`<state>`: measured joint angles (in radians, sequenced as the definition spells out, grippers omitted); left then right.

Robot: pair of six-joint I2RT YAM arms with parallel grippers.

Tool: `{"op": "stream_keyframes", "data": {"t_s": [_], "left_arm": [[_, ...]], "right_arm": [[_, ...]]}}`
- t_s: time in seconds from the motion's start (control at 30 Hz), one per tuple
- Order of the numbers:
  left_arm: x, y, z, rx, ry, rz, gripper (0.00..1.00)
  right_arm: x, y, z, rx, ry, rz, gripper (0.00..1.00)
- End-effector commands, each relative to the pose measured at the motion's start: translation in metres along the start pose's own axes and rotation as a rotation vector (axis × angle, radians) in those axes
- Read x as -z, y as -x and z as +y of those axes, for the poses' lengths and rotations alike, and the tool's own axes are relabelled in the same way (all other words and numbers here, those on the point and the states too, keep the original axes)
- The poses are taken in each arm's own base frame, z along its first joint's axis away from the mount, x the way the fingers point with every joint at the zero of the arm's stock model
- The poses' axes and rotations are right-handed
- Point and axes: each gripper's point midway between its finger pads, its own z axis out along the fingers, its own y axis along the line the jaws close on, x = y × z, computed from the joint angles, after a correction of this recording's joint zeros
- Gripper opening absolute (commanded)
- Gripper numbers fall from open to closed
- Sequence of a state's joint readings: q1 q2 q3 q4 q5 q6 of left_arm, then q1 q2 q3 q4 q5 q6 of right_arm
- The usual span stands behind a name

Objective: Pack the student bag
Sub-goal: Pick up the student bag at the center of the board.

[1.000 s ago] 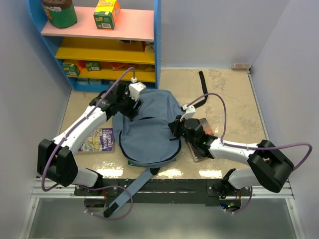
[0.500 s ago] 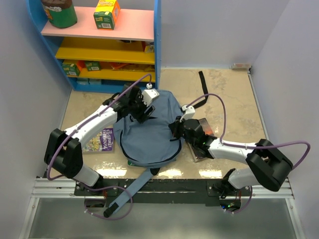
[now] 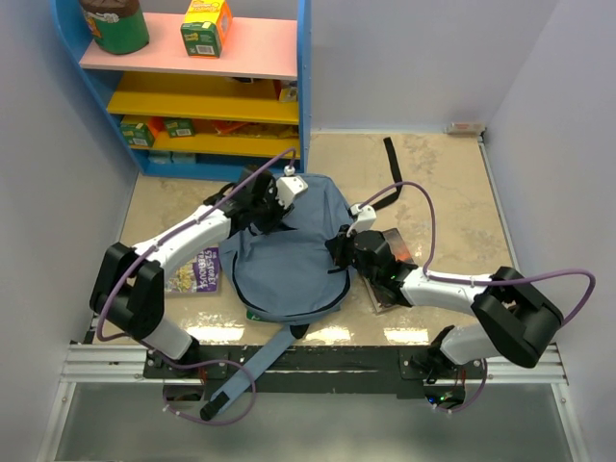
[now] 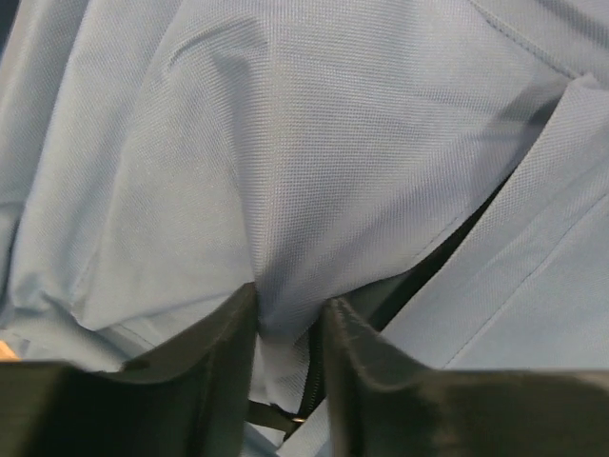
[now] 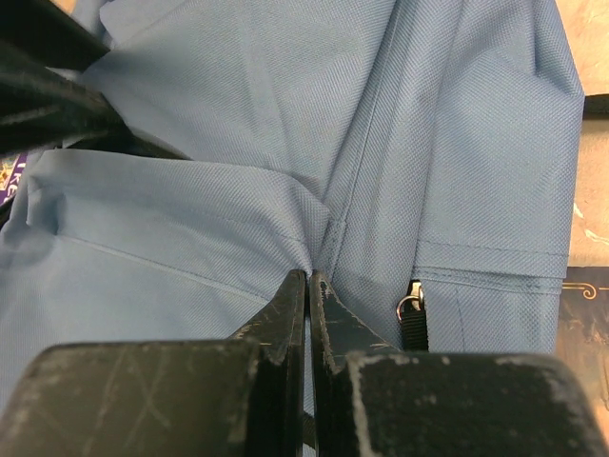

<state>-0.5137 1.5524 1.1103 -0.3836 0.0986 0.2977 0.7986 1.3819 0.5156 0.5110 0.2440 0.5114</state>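
The slate-blue student bag point(image 3: 289, 265) lies flat in the middle of the table. My left gripper point(image 3: 272, 214) sits on its upper left part. In the left wrist view a raised fold of the bag's fabric point(image 4: 285, 143) is pinched between the left gripper's point(image 4: 290, 319) two fingers, beside a dark zipper line. My right gripper point(image 3: 339, 252) presses against the bag's right edge. Seen from the right wrist, the right gripper point(image 5: 307, 276) has its jaws together, nipping a crease of the bag's cloth point(image 5: 190, 219) at the tips.
A colourful book point(image 3: 188, 271) lies left of the bag. A dark flat item point(image 3: 395, 279) lies under my right arm. A black strap point(image 3: 393, 159) trails at the back. A blue shelf unit point(image 3: 192, 96) with boxes stands at the back left. A bag strap point(image 3: 245, 375) hangs over the front edge.
My left gripper moved right onto the bag's top, then drew slightly back and closed on a fold of fabric. The right arm stayed put.
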Motion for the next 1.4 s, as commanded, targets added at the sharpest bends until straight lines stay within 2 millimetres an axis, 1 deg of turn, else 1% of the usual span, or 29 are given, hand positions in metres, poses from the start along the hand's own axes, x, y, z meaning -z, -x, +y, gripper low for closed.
{"op": "stream_keyframes", "data": {"t_s": [0.0, 0.03, 0.07, 0.1, 0.13, 0.23, 0.33, 0.4, 0.43, 0.5, 0.53, 0.6, 0.63, 0.67, 0.7, 0.77, 0.83, 0.87, 0.9, 0.93, 1.0, 1.03, 1.1, 1.13, 1.2, 1.27, 1.3, 1.33, 1.37], "left_arm": [[-0.003, 0.004, 0.003, -0.012, 0.005, -0.009, 0.27], [-0.004, 0.004, 0.002, -0.001, 0.004, -0.007, 0.21], [-0.004, 0.005, 0.003, 0.004, 0.010, -0.010, 0.08], [-0.004, 0.005, 0.003, 0.006, 0.007, -0.011, 0.02], [-0.002, 0.010, 0.004, 0.019, 0.009, -0.018, 0.00], [0.005, 0.020, 0.007, 0.050, 0.027, -0.040, 0.00], [0.022, 0.040, 0.013, 0.075, 0.059, -0.108, 0.00], [0.039, 0.055, 0.018, 0.086, 0.082, -0.161, 0.00], [0.054, 0.069, 0.022, 0.103, 0.098, -0.206, 0.00], [0.069, 0.079, 0.026, 0.120, 0.118, -0.236, 0.00], [0.083, 0.091, 0.029, 0.133, 0.130, -0.278, 0.00], [0.094, 0.094, 0.032, 0.152, 0.151, -0.286, 0.00], [0.104, 0.099, 0.035, 0.169, 0.166, -0.303, 0.00], [0.107, 0.098, 0.036, 0.179, 0.177, -0.300, 0.00], [0.111, 0.097, 0.041, 0.188, 0.210, -0.301, 0.00], [0.121, 0.098, 0.046, 0.197, 0.246, -0.317, 0.00], [0.132, 0.098, 0.057, 0.209, 0.308, -0.319, 0.00], [0.136, 0.094, 0.061, 0.216, 0.328, -0.304, 0.00], [0.142, 0.092, 0.068, 0.223, 0.352, -0.299, 0.00], [0.154, 0.093, 0.080, 0.239, 0.384, -0.309, 0.00], [0.171, 0.083, 0.096, 0.258, 0.444, -0.278, 0.00], [0.187, 0.079, 0.112, 0.279, 0.496, -0.277, 0.00], [0.203, 0.061, 0.126, 0.284, 0.563, -0.226, 0.00], [0.216, 0.051, 0.132, 0.295, 0.602, -0.220, 0.00], [0.226, 0.037, 0.135, 0.291, 0.646, -0.202, 0.00], [0.229, 0.024, 0.129, 0.284, 0.647, -0.191, 0.00], [0.224, 0.018, 0.123, 0.290, 0.628, -0.181, 0.00], [0.222, 0.016, 0.121, 0.296, 0.617, -0.178, 0.00], [0.219, 0.013, 0.118, 0.304, 0.603, -0.169, 0.00]], "right_arm": [[0.000, 0.006, -0.002, 0.015, -0.002, -0.027, 0.00], [0.000, 0.006, -0.001, 0.014, -0.001, -0.028, 0.00], [0.000, 0.009, 0.000, 0.015, 0.005, -0.035, 0.00], [0.000, 0.010, 0.001, 0.015, 0.005, -0.035, 0.00], [0.001, 0.011, 0.001, 0.017, 0.005, -0.035, 0.00], [0.002, 0.013, 0.001, 0.019, 0.006, -0.038, 0.00], [0.003, 0.014, 0.002, 0.023, 0.009, -0.038, 0.00], [0.003, 0.015, 0.003, 0.026, 0.012, -0.040, 0.00], [0.003, 0.015, 0.003, 0.029, 0.013, -0.039, 0.00], [0.002, 0.017, 0.006, 0.040, 0.021, -0.042, 0.00], [0.002, 0.016, 0.006, 0.049, 0.021, -0.032, 0.00], [0.001, 0.027, 0.011, 0.067, 0.027, -0.049, 0.16], [0.003, 0.040, 0.018, 0.074, 0.035, -0.072, 0.24], [0.004, 0.048, 0.020, 0.077, 0.036, -0.085, 0.31], [0.006, 0.056, 0.024, 0.077, 0.041, -0.099, 0.35], [0.014, 0.080, 0.040, 0.078, 0.076, -0.150, 0.45], [0.019, 0.098, 0.053, 0.089, 0.098, -0.177, 0.50], [0.021, 0.102, 0.056, 0.094, 0.100, -0.181, 0.55], [0.022, 0.104, 0.058, 0.095, 0.101, -0.179, 0.58], [0.023, 0.106, 0.059, 0.099, 0.099, -0.172, 0.60], [0.028, 0.110, 0.056, 0.091, 0.086, -0.186, 0.63], [0.030, 0.107, 0.052, 0.085, 0.075, -0.179, 0.64], [0.036, 0.108, 0.047, 0.073, 0.058, -0.187, 0.65], [0.037, 0.100, 0.042, 0.070, 0.046, -0.167, 0.66], [0.041, 0.093, 0.036, 0.060, 0.035, -0.156, 0.70], [0.045, 0.078, 0.030, 0.049, 0.034, -0.123, 0.73], [0.046, 0.071, 0.032, 0.049, 0.058, -0.101, 0.75], [0.046, 0.055, 0.028, 0.044, 0.057, -0.058, 0.76], [0.045, 0.045, 0.026, 0.044, 0.057, -0.030, 0.78]]}}
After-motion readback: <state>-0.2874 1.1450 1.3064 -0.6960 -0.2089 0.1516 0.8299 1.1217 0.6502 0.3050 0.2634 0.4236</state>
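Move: The student bag's middle lies about 5 cm back and 4 cm to the left of my left hand, some 3 cm lower, a fold of its cloth already between my half-open fingers. The purple book is roughly 20 cm left and 10 cm back. From my right hand, shut on a fold at the bag's right side, the bag's middle is about 11 cm left and level fore-and-aft; the dark book is about 13 cm right and 4 cm back. I shut my left fingers on the fold of the bag, lift it steeply, then swing it left while still rising: some 18 cm up and 15 cm left in all, turning about 30 degrees counter-clockwise and tipping my fingertips up. As that lift gets going, my right hand rises about 11 cm, opens and lets go of its fold. ##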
